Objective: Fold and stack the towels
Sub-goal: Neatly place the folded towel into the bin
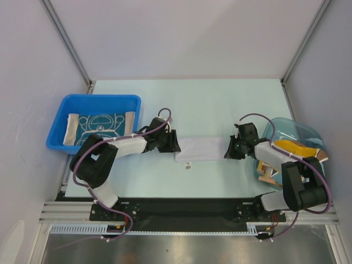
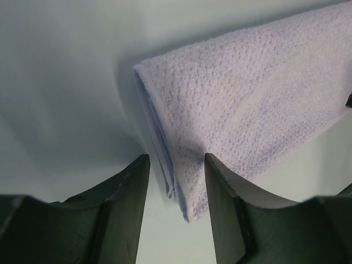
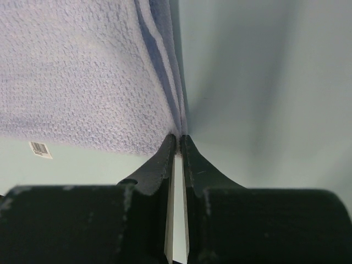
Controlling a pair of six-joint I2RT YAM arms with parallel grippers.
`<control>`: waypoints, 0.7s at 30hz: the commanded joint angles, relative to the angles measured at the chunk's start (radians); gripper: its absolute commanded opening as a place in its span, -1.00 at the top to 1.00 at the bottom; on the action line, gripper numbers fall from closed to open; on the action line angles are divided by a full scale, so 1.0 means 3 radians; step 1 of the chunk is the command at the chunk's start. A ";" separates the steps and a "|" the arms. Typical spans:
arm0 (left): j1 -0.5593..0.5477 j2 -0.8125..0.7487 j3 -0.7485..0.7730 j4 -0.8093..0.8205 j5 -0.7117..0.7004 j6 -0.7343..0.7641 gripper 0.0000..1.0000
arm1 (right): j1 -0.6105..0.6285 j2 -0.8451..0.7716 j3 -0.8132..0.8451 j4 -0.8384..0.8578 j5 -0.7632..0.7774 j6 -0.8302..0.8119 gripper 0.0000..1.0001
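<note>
A pale lavender towel [image 1: 202, 148] lies folded flat in the middle of the table. My left gripper [image 1: 175, 144] is at its left end, jaws open, and the towel's near corner [image 2: 187, 192] hangs loose between the fingers without being pinched. My right gripper [image 1: 230, 149] is at the right end, shut on the towel's folded edge [image 3: 170, 99]. In the right wrist view the fingertips [image 3: 171, 144] nip the layered edge. A teal towel with white swirls [image 1: 99, 125] lies folded in the blue bin [image 1: 59, 137]. An orange towel [image 1: 294, 147] sits in the clear tub.
The blue bin stands at the table's left edge. A translucent blue tub [image 1: 300, 129] stands at the right edge, behind my right arm, with more cloth [image 1: 269, 173] in it. A small barcode tag [image 1: 188, 165] lies just in front of the lavender towel.
</note>
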 commanded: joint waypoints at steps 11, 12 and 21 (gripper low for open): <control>-0.0160 0.0377 0.0180 -0.0197 -0.0317 -0.0287 0.42 | 0.0014 -0.0272 -0.0056 0.0034 0.0070 0.0077 -0.07; -0.0166 0.0387 0.0211 -0.0223 -0.0328 -0.0297 0.49 | 0.0024 -0.0333 -0.0051 0.0019 0.0080 0.0093 -0.53; -0.0217 0.0311 0.0727 -0.0871 -0.0670 -0.0159 0.99 | 0.0080 -0.1019 0.0143 -0.0165 0.0111 0.0226 -1.00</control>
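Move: The folded white towel lies flat with its middle about 10 cm to the left hand's right and roughly 1 cm ahead, about 1 cm below; its left edge is right at the half-open fingers. The towel's barcode tag is some 4 cm right and 6 cm back, and the blue bin is about 31 cm left and 10 cm ahead. From the right hand, still pinching the near right corner, the towel's middle is about 9 cm left and 4 cm ahead. The left hand edges about 2 cm to the right and 1 cm forward, sinking slightly, onto the towel's left edge, and closes its half-open fingers fully so that they pinch the edge about midway along. The right hand first keeps still while its fingers begin to open, then lets go of the near right corner and, with fingers wide, rises quickly about 6 cm off the towel, the fingertips tilting some 10 degrees outward and up. ##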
